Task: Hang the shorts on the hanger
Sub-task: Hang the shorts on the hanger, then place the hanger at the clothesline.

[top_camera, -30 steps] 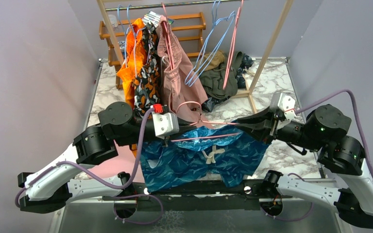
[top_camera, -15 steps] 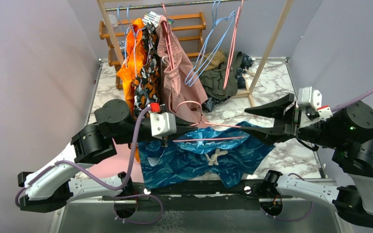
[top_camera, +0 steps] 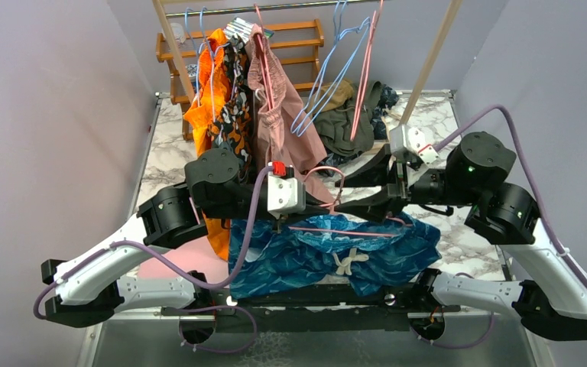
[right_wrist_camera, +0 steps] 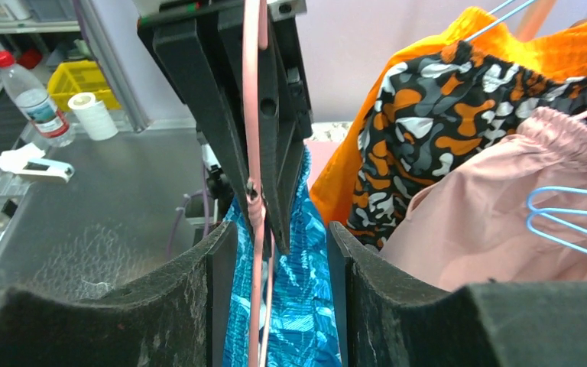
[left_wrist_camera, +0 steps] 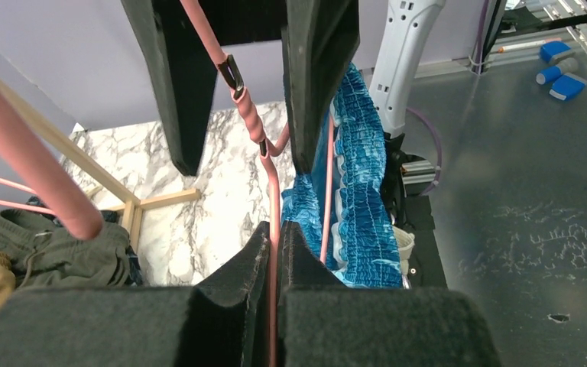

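The teal-blue leaf-print shorts (top_camera: 329, 258) hang low over the near table edge, white drawstring to the front, with the pink hanger's bar (top_camera: 340, 232) lying across their waist. My left gripper (top_camera: 319, 202) is shut on the hanger's wire (left_wrist_camera: 274, 191) just below the neck. My right gripper (top_camera: 345, 196) faces it, open, its fingers (left_wrist_camera: 321, 76) on either side of the hanger neck without touching. In the right wrist view the hanger wire (right_wrist_camera: 256, 252) and the shorts (right_wrist_camera: 298, 306) run between the open right gripper (right_wrist_camera: 281, 229).
Behind, a wooden rack (top_camera: 428, 69) carries orange-black shorts (top_camera: 218, 115), dusty-pink shorts (top_camera: 279, 130) and light blue hangers (top_camera: 329, 84). An olive clothes pile (top_camera: 348, 126) lies on the marble table (top_camera: 164, 153). Purple walls close both sides.
The right gripper opened, swung out to the right, then came back to the hanger neck. The left arm carried the hanger and shorts to the right and a little nearer to the bases.
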`<state>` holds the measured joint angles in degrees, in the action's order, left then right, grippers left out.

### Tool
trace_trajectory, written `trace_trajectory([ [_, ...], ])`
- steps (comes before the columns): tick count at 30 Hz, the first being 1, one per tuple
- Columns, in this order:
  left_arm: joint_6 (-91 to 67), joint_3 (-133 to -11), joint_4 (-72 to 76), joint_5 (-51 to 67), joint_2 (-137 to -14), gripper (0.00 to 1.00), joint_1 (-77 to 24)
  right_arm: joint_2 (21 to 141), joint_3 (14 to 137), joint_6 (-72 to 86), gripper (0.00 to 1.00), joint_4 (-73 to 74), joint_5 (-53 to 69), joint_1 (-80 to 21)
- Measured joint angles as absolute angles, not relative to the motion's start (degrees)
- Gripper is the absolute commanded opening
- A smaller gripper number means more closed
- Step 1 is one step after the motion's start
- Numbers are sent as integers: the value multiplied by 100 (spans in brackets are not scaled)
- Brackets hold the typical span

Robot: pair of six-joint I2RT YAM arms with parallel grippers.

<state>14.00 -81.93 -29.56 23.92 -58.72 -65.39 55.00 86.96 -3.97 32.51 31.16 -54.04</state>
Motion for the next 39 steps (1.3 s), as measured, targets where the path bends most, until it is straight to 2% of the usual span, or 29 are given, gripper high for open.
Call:
trace_trajectory([
  [11, 1422, -8320, -2950, 2399, -5863, 0, -6532, 5522, 8488, -279, 2, 3262, 3343, -5406],
  [12, 1422, -8320, -2950, 2392, -5861, 0, -6530, 5522, 8486, -268, 1, 3260, 3365, -5406],
  [13, 1420, -8320, -2947, 2390, -5861, 6, -6530, 5522, 8482, -255, 1, 3258, 3371, -5404],
  [17, 1426, -8318, -2934, 2375, -5837, 49, -6532, 5485, 8401, -244, 1, 3179, 3361, -5404],
  [19, 1378, -8305, -2880, 2359, -5774, 60, -6532, 5437, 8302, -239, 1, 3162, 3284, -5404],
  [20, 1365, -8267, -2834, 2329, -5699, 63, -6532, 5408, 8246, -239, 1, 3140, 3212, -5404],
  [29, 1173, -7854, -2676, 1903, -4836, 67, -6534, 5240, 8152, -320, 1, 3030, 2467, -5404],
  [31, 1135, -7852, -2617, 1774, -4713, 67, -6532, 5629, 9131, -403, 1, 3382, 2305, -5404],
  [32, 1129, -7889, -2547, 1739, -4598, 67, -6534, 5655, 9207, -410, 1, 3374, 2294, -5404],
  [36, 1096, -8359, -2303, 1675, -4427, 69, -6534, 6278, 11498, -373, 1, 3511, 2578, -5398],
  [39, 1092, -8774, -1905, 1669, -4281, 70, -6534, 6130, 12038, -340, 1, 3258, 2799, -5400],
])
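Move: The left hand already grips the pink hanger's wire, with the twisted neck some 3 cm to its right and level with it. The right hand waits open around the same spot, that neck about 2 cm to its left and 1 cm back. The blue shorts hang on the hanger, their middle about 8 cm back from the left hand, 1 cm to its right and 12 cm below; pink trousers hang roughly 20 cm ahead of it and 7 cm to its left. Almost in place, the right hand shuts its fingers on the pink wire just right of the neck; only then does the left open and let go. The left backs away leftward and up, about 12 and 15 cm, rolling some 30 degrees, while the right, after a small forward dip, swings the hanger sharply up about 20 cm, then also right and back. ##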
